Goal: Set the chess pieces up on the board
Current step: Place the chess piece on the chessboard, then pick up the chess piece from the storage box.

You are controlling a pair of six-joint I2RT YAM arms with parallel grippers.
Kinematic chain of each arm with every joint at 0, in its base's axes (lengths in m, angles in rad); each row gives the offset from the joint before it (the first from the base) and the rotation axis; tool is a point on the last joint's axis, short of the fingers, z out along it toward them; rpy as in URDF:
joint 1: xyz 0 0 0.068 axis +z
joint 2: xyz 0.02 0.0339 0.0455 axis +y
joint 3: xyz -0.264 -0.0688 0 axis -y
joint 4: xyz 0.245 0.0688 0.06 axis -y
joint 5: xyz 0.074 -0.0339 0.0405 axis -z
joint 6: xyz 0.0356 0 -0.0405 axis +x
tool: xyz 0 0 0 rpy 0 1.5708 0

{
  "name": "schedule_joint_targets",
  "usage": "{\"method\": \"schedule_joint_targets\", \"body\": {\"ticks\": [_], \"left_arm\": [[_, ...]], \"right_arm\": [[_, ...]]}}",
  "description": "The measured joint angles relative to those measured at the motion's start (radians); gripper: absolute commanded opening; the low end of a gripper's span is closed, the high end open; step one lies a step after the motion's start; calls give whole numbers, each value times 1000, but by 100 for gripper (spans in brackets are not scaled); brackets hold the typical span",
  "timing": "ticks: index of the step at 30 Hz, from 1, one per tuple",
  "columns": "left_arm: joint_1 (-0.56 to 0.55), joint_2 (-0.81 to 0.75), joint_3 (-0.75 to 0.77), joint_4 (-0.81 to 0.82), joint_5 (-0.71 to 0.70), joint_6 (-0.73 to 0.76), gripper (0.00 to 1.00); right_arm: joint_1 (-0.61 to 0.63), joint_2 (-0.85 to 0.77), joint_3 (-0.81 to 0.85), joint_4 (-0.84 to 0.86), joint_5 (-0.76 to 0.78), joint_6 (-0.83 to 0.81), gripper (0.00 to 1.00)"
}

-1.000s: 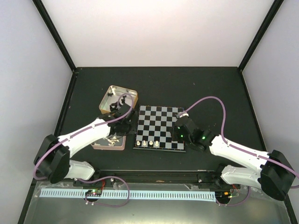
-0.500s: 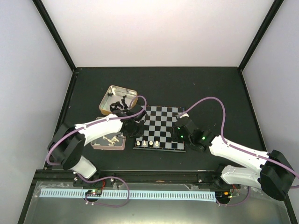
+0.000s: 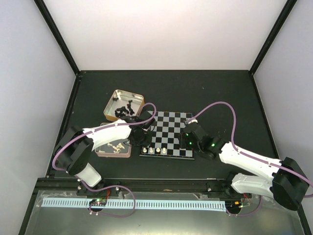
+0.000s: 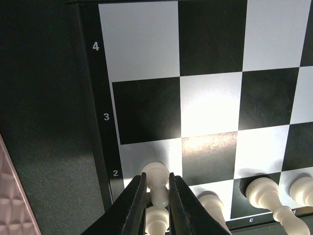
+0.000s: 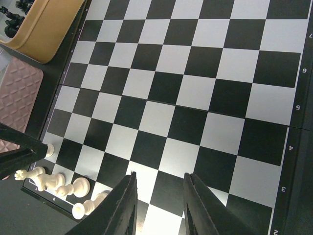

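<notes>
The board (image 3: 168, 129) lies in the middle of the table, with four white chess pieces (image 3: 157, 150) upright along its near edge. At the board's near left corner my left gripper (image 3: 142, 138) is shut on a white pawn (image 4: 159, 195). The pawn's base rests on the light square beside the numeral 2, just behind another white piece (image 4: 156, 220). My left gripper (image 4: 157, 175) has its fingers pressed on both sides of that pawn. Over the board's right half my right gripper (image 5: 159, 178) hangs open and holds nothing.
A gold tin (image 3: 138, 97) with black pieces stands left of the board's far corner. Just in front of it, a pink tin (image 3: 103, 152) with white pieces lies under my left arm. More white pieces (image 4: 264, 191) stand right of the held pawn.
My left arm swung right, from over the pink tin to the board's near left corner, bringing the white pawn down onto the board. The right arm has not moved.
</notes>
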Motion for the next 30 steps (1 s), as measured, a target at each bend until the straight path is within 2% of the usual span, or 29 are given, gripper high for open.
{"method": "schedule_joint_targets", "body": {"ticks": [4,11,20,24,30], "left_arm": [[0,1,1,-1,2,7,25],[0,1,25,-8,3,15,30],[2,-18,68,-35,-40,12,44],[39,-99,61,-47,-89,-5,45],[200,-281,-28,-20,-135,-32,40]], "right_arm": [[0,0,0,0,0,0,27],[0,0,0,0,0,0,27],[0,0,0,0,0,0,27],[0,0,1,-10,0,0,28],[0,-4,4,-31,1,0,27]]}}
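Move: The left hand still holds the white pawn over its a2 square, whose surface lies directly beneath, about 2 cm down. The a1 piece stands some 2 cm back of the hand and level sideways; the b1 piece is about 2 cm back and 2 cm to the right. The white pieces' tray centres roughly 13 cm left and 2 cm ahead. From the right hand, a2 is about 14 cm left, level ahead, and 9 cm lower. The left fingers open around the pawn on a2 and let it go while the hand stays almost in place, then it eases up, slightly forward and right, to clear the pawn's head. Fingers opening wider, the hand speeds up and swings left off the board towards the tray's board-side edge, ending about 7 cm higher, 7 cm left and 5 cm forward, with the wrist turning some 15 degrees counter-clockwise and the fingertips tilting about 15 degrees forward. ##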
